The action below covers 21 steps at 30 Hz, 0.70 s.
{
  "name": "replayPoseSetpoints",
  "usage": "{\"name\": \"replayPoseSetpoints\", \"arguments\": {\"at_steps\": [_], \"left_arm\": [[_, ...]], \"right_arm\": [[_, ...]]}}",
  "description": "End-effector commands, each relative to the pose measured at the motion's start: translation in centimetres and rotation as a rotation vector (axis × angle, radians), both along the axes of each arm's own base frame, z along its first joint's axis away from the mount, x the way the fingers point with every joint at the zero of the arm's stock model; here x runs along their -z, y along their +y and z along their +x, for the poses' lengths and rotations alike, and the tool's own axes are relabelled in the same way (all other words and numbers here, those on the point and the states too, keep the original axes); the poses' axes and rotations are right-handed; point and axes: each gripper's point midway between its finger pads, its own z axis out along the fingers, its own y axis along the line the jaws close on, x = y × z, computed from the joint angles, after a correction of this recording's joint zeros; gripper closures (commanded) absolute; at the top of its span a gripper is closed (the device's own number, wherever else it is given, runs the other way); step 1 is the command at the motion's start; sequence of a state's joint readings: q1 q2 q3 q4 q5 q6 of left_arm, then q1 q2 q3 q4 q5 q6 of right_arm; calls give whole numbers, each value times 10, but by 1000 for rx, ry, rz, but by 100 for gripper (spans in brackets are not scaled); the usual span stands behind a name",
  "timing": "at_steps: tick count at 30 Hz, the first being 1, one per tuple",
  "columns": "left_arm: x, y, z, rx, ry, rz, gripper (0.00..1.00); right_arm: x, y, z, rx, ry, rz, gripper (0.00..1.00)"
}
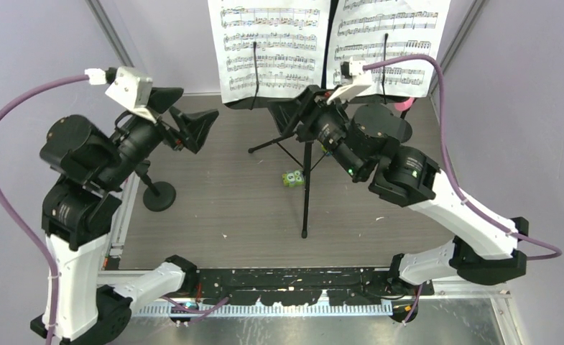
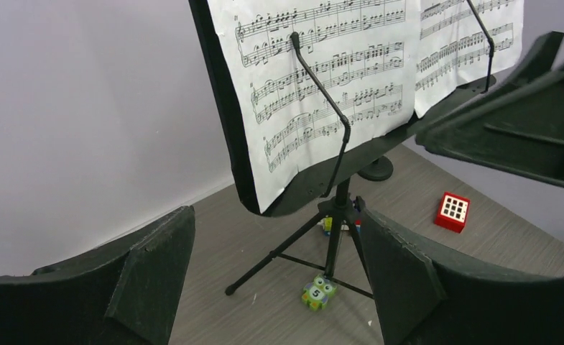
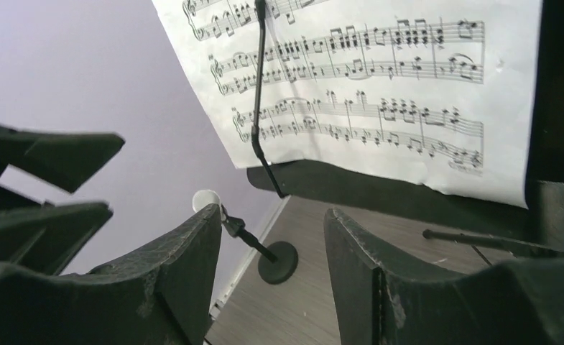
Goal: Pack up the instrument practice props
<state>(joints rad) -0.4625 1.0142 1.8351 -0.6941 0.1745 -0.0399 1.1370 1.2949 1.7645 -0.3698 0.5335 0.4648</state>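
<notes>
The black music desk (image 2: 220, 108) stands on tripod legs (image 1: 307, 188) at the back of the table, with two white sheet-music pages (image 1: 273, 44) on it under wire holders. My right gripper (image 1: 300, 108) is open just below the desk's lower lip (image 3: 379, 192), with nothing between its fingers (image 3: 192, 266). My left gripper (image 1: 191, 113) is open in the air left of the stand and holds nothing. A white microphone (image 3: 205, 199) sits on a round-based mount (image 1: 158, 195) at the left. A bit of the pink microphone (image 1: 406, 106) shows behind my right arm.
A green owl block (image 1: 292, 178) lies beside the tripod pole, with more small blocks (image 2: 329, 224) behind it. A red keypad (image 2: 452, 211) and a second round base (image 2: 376, 169) sit at the back right. Purple walls close in the sides and back.
</notes>
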Motion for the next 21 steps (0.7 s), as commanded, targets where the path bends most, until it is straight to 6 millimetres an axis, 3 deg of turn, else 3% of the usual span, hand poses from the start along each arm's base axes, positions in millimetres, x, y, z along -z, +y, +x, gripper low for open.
{"name": "replayPoseSetpoints", "arguments": {"at_steps": [1,7,12,21], "left_arm": [[-2,6,-10,-2,-37,1,14],[1,4,-19,30,-47,4,12],[5,-1,-20,58,-29,-2,13],[8,-11,-15,99,-14,-19,16]], "right_arm": [[-43,-1,9,53,-36,132,41],[-41,17,32,18,8,97,41],[-41,18,53,-50,38,138,41],[-54,29,50,-195,-21,154,43]]}}
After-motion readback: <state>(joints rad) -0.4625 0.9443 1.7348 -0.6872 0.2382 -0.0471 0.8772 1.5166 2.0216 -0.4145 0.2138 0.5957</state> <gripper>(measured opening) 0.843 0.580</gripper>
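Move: The left page's black holder arm on the music stand lies about 12 cm ahead of the right hand, 7 cm to its left and slightly lower. The right page's holder arm is also about 12 cm ahead, but some 18 cm to the right. The green owl cube stands on the floor far below, about 4 cm ahead and 1 cm right. From the left hand, the left holder arm is some 14 cm ahead, 10 cm right and a little lower. The right hand heads for the left page and its holder arm, going forward about 7 cm and, early on, a couple of centimetres left and up, then slowing in front of the sheet with its fingers still parted. No contact can be seen. The left hand, also open, eases back about 2 cm, then sinks about as much. ##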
